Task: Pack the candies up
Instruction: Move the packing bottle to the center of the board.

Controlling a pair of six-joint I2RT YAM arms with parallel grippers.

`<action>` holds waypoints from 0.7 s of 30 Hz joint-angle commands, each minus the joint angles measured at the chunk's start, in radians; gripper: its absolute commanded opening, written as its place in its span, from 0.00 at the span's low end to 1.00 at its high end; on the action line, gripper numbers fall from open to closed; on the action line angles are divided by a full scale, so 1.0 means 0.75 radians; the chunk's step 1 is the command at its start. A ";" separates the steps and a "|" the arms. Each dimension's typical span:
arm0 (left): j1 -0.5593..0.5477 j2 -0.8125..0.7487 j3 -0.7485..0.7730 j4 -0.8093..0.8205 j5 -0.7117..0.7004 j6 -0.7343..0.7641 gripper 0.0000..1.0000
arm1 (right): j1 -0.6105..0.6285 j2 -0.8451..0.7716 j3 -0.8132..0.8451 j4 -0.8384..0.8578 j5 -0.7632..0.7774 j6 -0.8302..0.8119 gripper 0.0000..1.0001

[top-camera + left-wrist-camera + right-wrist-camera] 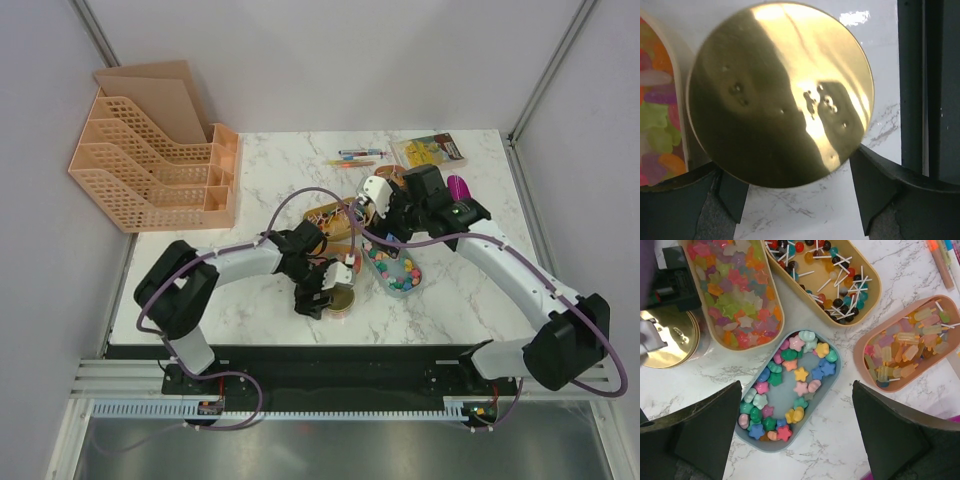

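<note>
The candies lie sorted in oval trays. Bright star sweets (796, 374) fill a blue tray (836, 371), and pastel gummies (735, 295) fill a beige tray. Ball lollipops (832, 277) sit in a tan tray, and popsicle-shaped sweets (910, 347) in a pink tray. My right gripper (796, 402) hangs open above the blue tray (392, 272) with nothing between its fingers. My left gripper (800, 200) straddles a gold-lidded jar (780, 95) on the table, beside the gummy tray (682, 125). Its fingers (880, 190) sit close to the jar's sides, and contact is unclear.
Coloured pens (355, 157), a flat yellow packet (430, 150) and a purple object (458, 187) lie at the back right. An orange file rack (150, 165) stands at the back left. The table's black front edge (320, 352) runs near the jar (343, 297).
</note>
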 commanded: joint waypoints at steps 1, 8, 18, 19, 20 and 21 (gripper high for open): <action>-0.062 0.088 0.127 0.039 -0.124 -0.154 0.82 | -0.020 -0.072 0.046 -0.010 -0.040 -0.033 0.98; -0.195 0.176 0.205 0.061 -0.153 -0.303 0.78 | -0.071 -0.178 -0.023 -0.029 -0.058 -0.080 0.98; -0.251 0.158 -0.019 0.627 -0.173 -0.706 0.83 | -0.176 -0.317 -0.134 -0.123 -0.085 -0.184 0.98; -0.253 0.143 -0.081 0.719 -0.187 -0.741 0.85 | -0.186 -0.325 -0.144 -0.133 -0.093 -0.184 0.98; -0.253 0.125 -0.140 0.916 -0.200 -0.776 0.85 | -0.200 -0.338 -0.164 -0.137 -0.105 -0.184 0.98; -0.255 0.112 -0.236 0.981 -0.206 -0.818 0.85 | -0.208 -0.340 -0.179 -0.147 -0.140 -0.182 0.98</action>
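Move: The lidded packing bottle already sits in my left hand's spread fingers, its middle about 5 cm to the hand's right, about level ahead and roughly 2 cm higher. The gummy tray lies some 11 cm ahead and 1 cm right of that hand; the blue candy tray is about 19 cm right and 10 cm ahead. From my right hand the bottle is about 14 cm left, 12 cm back and 15 cm below. I slide the bottle to my right along the board with my left hand, about 9 cm at steady height, past the near side of the gummy tray, the still-open fingers cradling its side; near the end the wrist turns some 10 degrees counter-clockwise. My empty right hand, wide open, shifts about 6 cm right, rises 3 cm, then draws back a little and starts to sink. ##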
